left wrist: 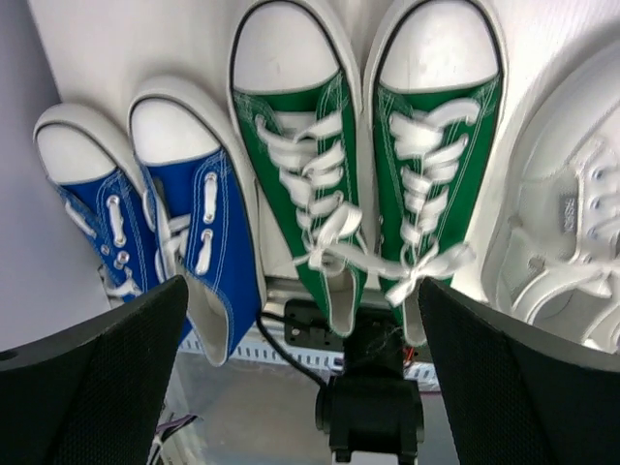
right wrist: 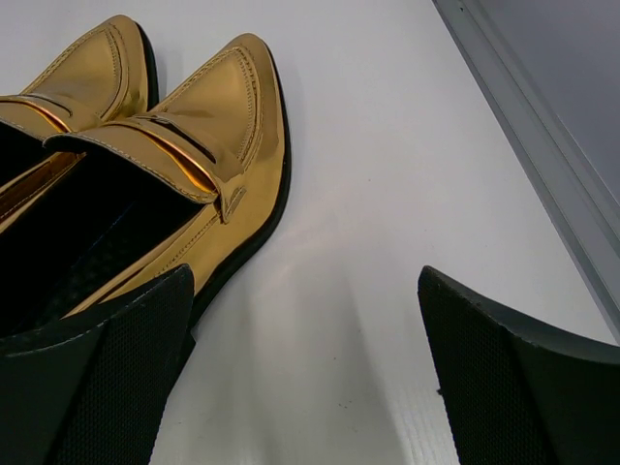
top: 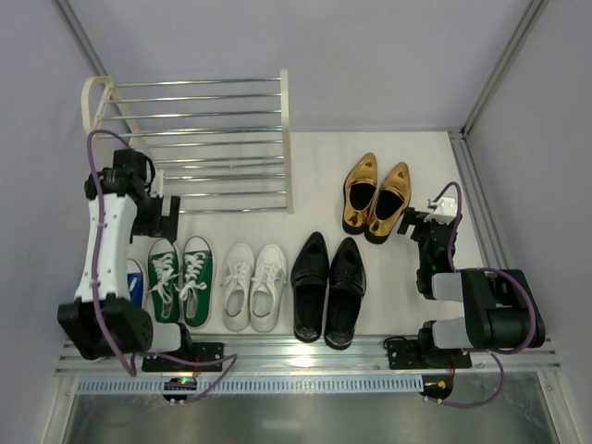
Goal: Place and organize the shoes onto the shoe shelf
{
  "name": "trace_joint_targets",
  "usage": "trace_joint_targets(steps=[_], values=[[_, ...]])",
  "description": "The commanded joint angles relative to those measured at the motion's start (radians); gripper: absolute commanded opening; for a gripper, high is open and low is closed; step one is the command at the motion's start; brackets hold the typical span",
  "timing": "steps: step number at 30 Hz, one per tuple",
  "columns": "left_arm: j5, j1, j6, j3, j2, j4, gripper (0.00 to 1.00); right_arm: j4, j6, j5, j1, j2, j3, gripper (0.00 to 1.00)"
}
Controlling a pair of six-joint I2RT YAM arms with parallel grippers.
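The shoe shelf (top: 199, 139) stands at the back left, its chrome rods bare. In a row near the front sit green sneakers (top: 180, 280), white sneakers (top: 252, 287) and black loafers (top: 328, 289). Blue sneakers (top: 135, 282) lie at the far left, mostly hidden under my left arm. Gold shoes (top: 376, 196) sit farther back on the right. My left gripper (top: 159, 220) hangs open and empty over the toes of the green sneakers (left wrist: 368, 194), with the blue sneakers (left wrist: 174, 223) to their left. My right gripper (right wrist: 305, 276) stands open and empty just right of the gold shoes (right wrist: 145, 165).
A slotted aluminium rail (top: 305, 351) runs along the near edge by the arm bases. A metal frame strip (right wrist: 542, 145) borders the white table on the right. Grey walls close in the left, back and right sides.
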Motion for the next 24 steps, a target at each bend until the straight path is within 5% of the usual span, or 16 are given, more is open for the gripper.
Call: trace_joint_targets(steps=[1,14,17,24], values=[[0.07,0.013,-0.073,0.117,0.146,-0.091,1.0,0.075,-0.006,-0.002,0.001,-0.009,0.005,0.97],[0.203,0.02,-0.199,0.195,0.313,-0.135,1.0,0.076,-0.006,0.0,0.001,-0.009,0.006,0.97],[0.326,0.043,-0.226,0.141,0.232,-0.082,0.95,0.076,-0.006,-0.002,0.001,-0.007,0.006,0.97],[0.315,-0.001,-0.3,0.058,0.059,-0.054,1.0,0.076,-0.006,0.0,0.001,-0.007,0.006,0.97]])
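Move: The right green shoe's middle lies about 6 cm to the left hand's right, 5 cm back and some 17 cm below. The left green shoe is about 3 cm left and 5 cm back, the nearer blue shoe 10 cm left and 9 cm back, the left white shoe 18 cm right and 6 cm back, all at similar depth. From the right hand, the right green shoe is roughly 68 cm left, 18 cm back and 6 cm lower. Towards the right green shoe, the left hand first swings forward about 5 cm and dips 3 cm above the green pair, then shifts some 5 cm right, easing back and up a little at the end. The wrist rolls nearly 20 degrees, swinging the fingertips rightward, with a slight counter-clockwise turn; the empty fingers stay wide open. ##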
